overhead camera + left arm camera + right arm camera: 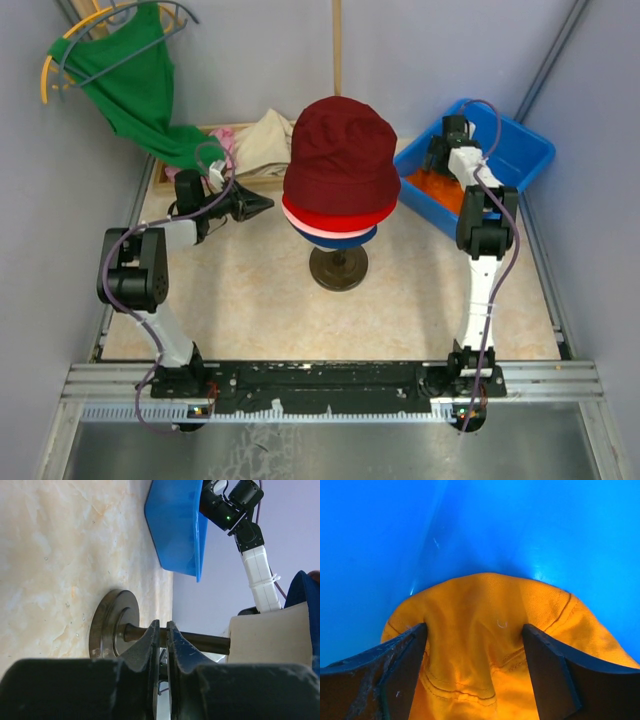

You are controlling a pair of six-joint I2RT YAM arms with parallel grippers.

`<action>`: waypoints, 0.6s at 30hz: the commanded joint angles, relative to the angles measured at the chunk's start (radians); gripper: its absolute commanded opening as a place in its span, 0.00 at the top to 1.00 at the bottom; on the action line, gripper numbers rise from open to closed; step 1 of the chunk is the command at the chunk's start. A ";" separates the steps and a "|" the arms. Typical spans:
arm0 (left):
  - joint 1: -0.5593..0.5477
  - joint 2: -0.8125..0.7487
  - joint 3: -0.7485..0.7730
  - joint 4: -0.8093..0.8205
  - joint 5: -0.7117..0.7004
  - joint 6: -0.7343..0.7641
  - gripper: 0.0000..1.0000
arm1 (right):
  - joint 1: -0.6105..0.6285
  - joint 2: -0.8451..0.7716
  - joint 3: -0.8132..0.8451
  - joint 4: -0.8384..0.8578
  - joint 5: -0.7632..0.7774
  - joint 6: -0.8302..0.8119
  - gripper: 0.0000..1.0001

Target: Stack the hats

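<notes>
A stand (338, 268) at the table's middle carries stacked hats: a dark red hat (340, 150) on top, then the red (335, 218), pink (320, 233) and navy (345, 242) brims below it. An orange hat (440, 190) lies in the blue bin (520, 150). My right gripper (475, 635) reaches down into the bin, open, with its fingers (405, 650) pressed into the orange hat (490, 610) on either side of a fold. My left gripper (163, 630) is shut and holds nothing. It points at the stand's pole (200, 641) from the left, just short of it.
A green garment on a hanger (130, 80) hangs at the back left. Beige and pink cloths (262, 140) lie in a wooden tray behind the left gripper (262, 205). Walls close in the table on three sides.
</notes>
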 commanded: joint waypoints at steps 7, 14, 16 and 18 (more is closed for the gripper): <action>0.007 0.009 0.043 0.027 0.006 0.003 0.86 | 0.021 -0.089 0.003 0.004 0.056 -0.011 1.00; 0.008 -0.067 0.088 -0.082 -0.002 0.054 0.86 | 0.023 -0.327 0.015 -0.084 0.046 -0.019 1.00; 0.008 -0.097 0.100 -0.111 0.001 0.060 0.86 | 0.024 -0.391 0.048 -0.133 0.036 -0.020 1.00; 0.008 -0.139 0.103 -0.135 0.004 0.060 0.86 | 0.023 -0.442 0.091 -0.182 0.025 -0.018 1.00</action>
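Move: The right hand is down in the blue bin, its open fingers straddling the far edge of the orange hat, whose middle lies some 6 cm back towards the base, 1 cm left and 2 cm below. The bin's middle is about 5 cm back and 2 cm right. The hat stack on its stand is roughly 28 cm back, 32 cm left and 28 cm higher. From the left hand the orange hat lies about 12 cm ahead, 46 cm right and 12 cm lower. Right fingers close fully from wide open, pinching a fold of the orange hat near its far edge; the hand stays low until they are shut, then lifts the hat at quickening pace, about 10 cm up and some 3 cm back. The left hand, fingers still nearly shut, begins to rise by about 2.5 cm to the left of the stand. ##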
